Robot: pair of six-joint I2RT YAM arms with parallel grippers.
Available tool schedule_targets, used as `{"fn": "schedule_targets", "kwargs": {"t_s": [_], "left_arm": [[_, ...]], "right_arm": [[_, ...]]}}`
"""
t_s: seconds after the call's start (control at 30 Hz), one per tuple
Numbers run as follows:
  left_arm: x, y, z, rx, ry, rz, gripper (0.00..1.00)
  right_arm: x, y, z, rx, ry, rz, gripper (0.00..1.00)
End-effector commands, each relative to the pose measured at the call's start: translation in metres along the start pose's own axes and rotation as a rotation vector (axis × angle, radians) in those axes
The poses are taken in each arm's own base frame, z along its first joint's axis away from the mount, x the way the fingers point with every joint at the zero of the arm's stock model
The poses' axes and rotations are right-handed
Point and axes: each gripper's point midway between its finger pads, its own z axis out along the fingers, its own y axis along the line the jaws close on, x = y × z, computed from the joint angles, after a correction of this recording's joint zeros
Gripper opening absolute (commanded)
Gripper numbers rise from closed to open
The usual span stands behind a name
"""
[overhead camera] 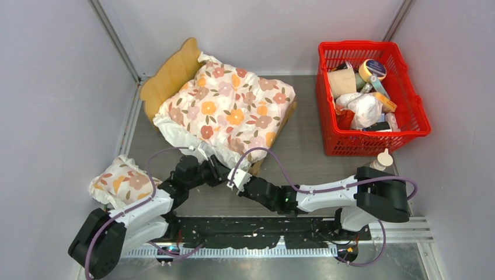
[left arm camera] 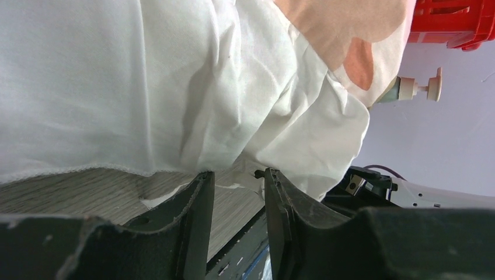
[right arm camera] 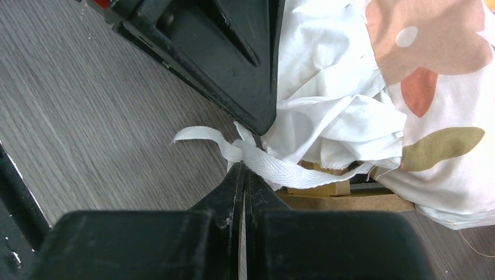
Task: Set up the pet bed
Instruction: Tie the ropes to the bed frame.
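The pet bed (overhead camera: 172,73) stands at the back left, its light-wood headboard showing. A white floral cushion (overhead camera: 233,108) covers the whole bed. Both grippers meet at the cushion's near corner. My right gripper (right arm camera: 244,169) is shut on a white ribbon tie (right arm camera: 280,169) that comes off the cushion's corner, just in front of the wooden frame (right arm camera: 344,201). My left gripper (left arm camera: 236,175) is open, its fingertips against the cushion's white underside (left arm camera: 117,76), with a strip of white ribbon lying between them. In the top view the left gripper (overhead camera: 220,169) sits right beside the right gripper (overhead camera: 236,178).
A red basket (overhead camera: 373,137) full of odds and ends stands at the back right. A pump bottle (overhead camera: 382,158) is just in front of it. A small floral pillow (overhead camera: 119,182) lies at the left, beside the left arm. Walls close in on three sides.
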Motion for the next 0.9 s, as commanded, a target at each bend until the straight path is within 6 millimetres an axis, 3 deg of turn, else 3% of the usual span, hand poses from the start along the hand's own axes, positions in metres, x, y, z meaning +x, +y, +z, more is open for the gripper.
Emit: {"fn": "schedule_targets", "kwargs": {"t_s": [0.0, 0.5, 0.67, 0.73, 0.8, 0.87], "left_arm": [[-0.0067, -0.0217, 0.0013, 0.084, -0.006, 0.002, 0.40], [-0.0038, -0.0235, 0.0040, 0.098, 0.016, -0.009, 0.35], [-0.0048, -0.0253, 0.0046, 0.104, 0.015, -0.005, 0.25], [-0.0054, -0.0267, 0.0048, 0.110, 0.013, -0.002, 0.16], [-0.0065, -0.0281, 0.0047, 0.116, 0.007, -0.002, 0.01], [-0.0092, -0.0290, 0.0045, 0.117, -0.008, -0.002, 0.00]], "right_arm": [[-0.0252, -0.0018, 0.0040, 0.006, -0.069, 0.029, 0.05], [-0.0260, -0.0005, 0.0054, 0.002, -0.072, 0.026, 0.05], [-0.0249, 0.0004, 0.0061, 0.000, -0.070, 0.027, 0.05], [-0.0246, 0.0003, 0.0063, 0.001, -0.069, 0.026, 0.05], [-0.0246, -0.0009, 0.0062, 0.008, -0.069, 0.029, 0.05], [-0.0243, -0.0043, 0.0057, 0.027, -0.064, 0.034, 0.08]]}}
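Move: The left hand, fingers parted, has the crossing of the white ropes about 2 cm to its right, some 1 cm below and level fore-and-aft. The bed frame's corner is about 2 cm ahead and 9 cm right of this hand, the cushion's white hem about 3 cm ahead and 4 cm right, both lower. For the right hand, already shut on one rope, the crossing is about 1 cm ahead and 1 cm left, at its own height. The left hand creeps about 1 cm to the right, rising a trace, to bring its fingertips in beside the right hand's at the rope crossing, and then, mostly in the last third, shuts its fingers from under half open to fully closed at the short rope end there. The right hand stays put, with hardly any turn, and keeps its pinch on the white rope beside the bed frame's corner so that the left has a still target to close on. ##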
